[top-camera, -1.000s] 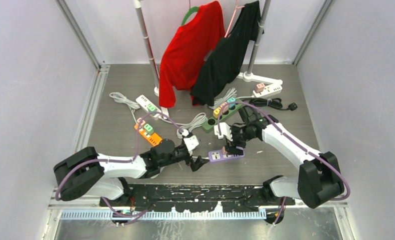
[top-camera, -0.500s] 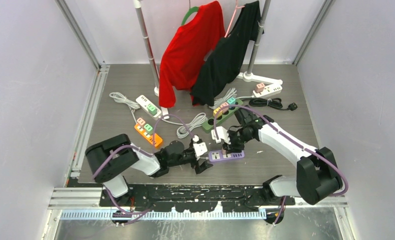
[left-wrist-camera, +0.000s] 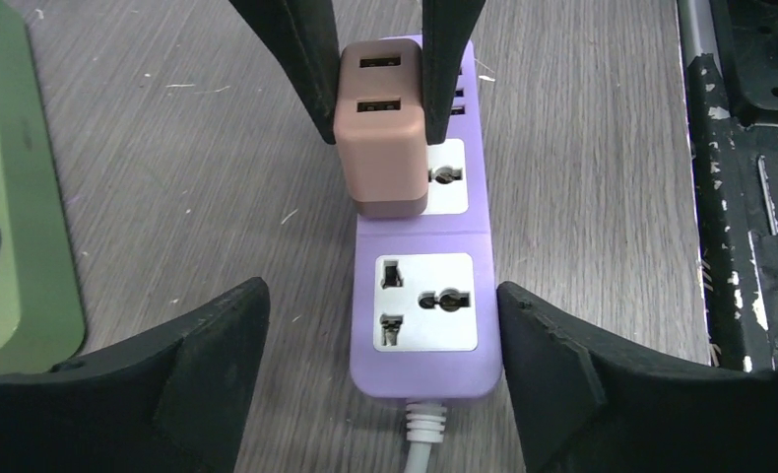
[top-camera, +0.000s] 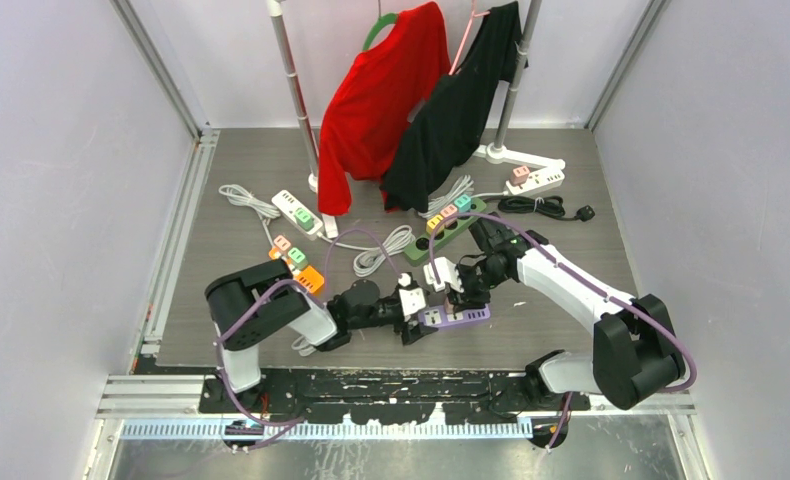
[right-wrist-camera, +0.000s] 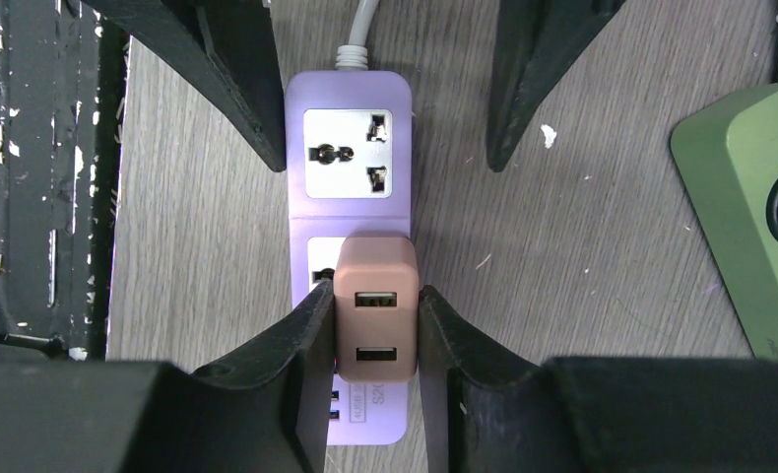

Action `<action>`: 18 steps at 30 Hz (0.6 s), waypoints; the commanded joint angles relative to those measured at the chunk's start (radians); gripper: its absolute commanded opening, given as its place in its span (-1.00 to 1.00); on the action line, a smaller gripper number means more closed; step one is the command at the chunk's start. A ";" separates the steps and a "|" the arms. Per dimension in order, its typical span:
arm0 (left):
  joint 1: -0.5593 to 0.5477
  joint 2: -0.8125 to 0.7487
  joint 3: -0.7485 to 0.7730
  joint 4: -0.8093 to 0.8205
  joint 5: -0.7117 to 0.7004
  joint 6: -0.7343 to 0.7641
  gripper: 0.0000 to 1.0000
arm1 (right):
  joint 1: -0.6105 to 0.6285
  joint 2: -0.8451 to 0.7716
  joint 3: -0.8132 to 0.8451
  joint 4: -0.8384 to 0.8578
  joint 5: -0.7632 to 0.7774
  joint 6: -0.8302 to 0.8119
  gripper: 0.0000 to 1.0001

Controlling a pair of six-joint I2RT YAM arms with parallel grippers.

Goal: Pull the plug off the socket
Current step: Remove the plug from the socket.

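A purple power strip, the socket (top-camera: 461,317) (left-wrist-camera: 424,370) (right-wrist-camera: 348,103), lies flat on the grey table near the front. A brown two-port USB plug (left-wrist-camera: 379,158) (right-wrist-camera: 375,305) stands seated in its middle outlet. My right gripper (right-wrist-camera: 375,296) (top-camera: 460,291) is shut on the plug, with one finger pressed on each side. My left gripper (left-wrist-camera: 382,305) (top-camera: 418,322) is open and straddles the strip's cable end. Its right finger is at the strip's edge and its left finger (left-wrist-camera: 218,345) stands well clear.
A green power strip (top-camera: 446,228) (left-wrist-camera: 16,197) (right-wrist-camera: 749,197) lies just behind. Orange (top-camera: 296,265) and white strips (top-camera: 296,210) with loose cables lie to the left, another white one (top-camera: 536,180) at the back right. Red (top-camera: 381,90) and black shirts (top-camera: 451,110) hang behind. The black base rail (left-wrist-camera: 749,148) borders the near edge.
My right gripper has closed on the plug. My left arm has swung right to the strip's cable end, its jaws narrowing around it.
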 commanded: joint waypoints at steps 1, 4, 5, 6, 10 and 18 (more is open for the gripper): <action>-0.006 0.030 0.041 0.063 0.052 -0.006 0.60 | 0.007 -0.022 0.023 -0.041 -0.038 -0.011 -0.98; -0.006 0.047 0.053 0.063 0.055 -0.025 0.53 | 0.006 -0.021 0.023 -0.041 -0.040 -0.009 -0.98; -0.006 0.052 0.056 0.063 0.056 -0.028 0.51 | 0.006 -0.022 0.023 -0.041 -0.040 -0.009 -0.98; -0.005 0.059 0.062 0.061 0.056 -0.032 0.49 | 0.006 -0.022 0.023 -0.042 -0.040 -0.009 -0.98; -0.005 0.085 0.083 0.053 0.071 -0.053 0.42 | 0.007 -0.022 0.023 -0.040 -0.038 -0.008 -0.98; -0.005 0.112 0.093 0.043 0.079 -0.068 0.01 | 0.006 -0.024 0.022 -0.039 -0.042 -0.005 -0.98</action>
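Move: The purple socket's cable end, my left hand's target, lies about 3 cm to that hand's right, 1 cm back and 3 cm below it. The pink plug, already between my right fingers and about 1 cm below that hand's point, stands roughly 7 cm to my left hand's right, level fore-and-aft and about 1 cm above it. The green socket's middle is some 22 cm ahead of my left hand, 5 cm right and 3 cm below. I ease my left hand down and to the right, drawing slightly back, about 3 cm in all. The fingers close from wide to a bit over half open, straddling the purple socket's cable end until they come up against its two long sides. My right hand stays put and keeps its pinch on the pink plug. ##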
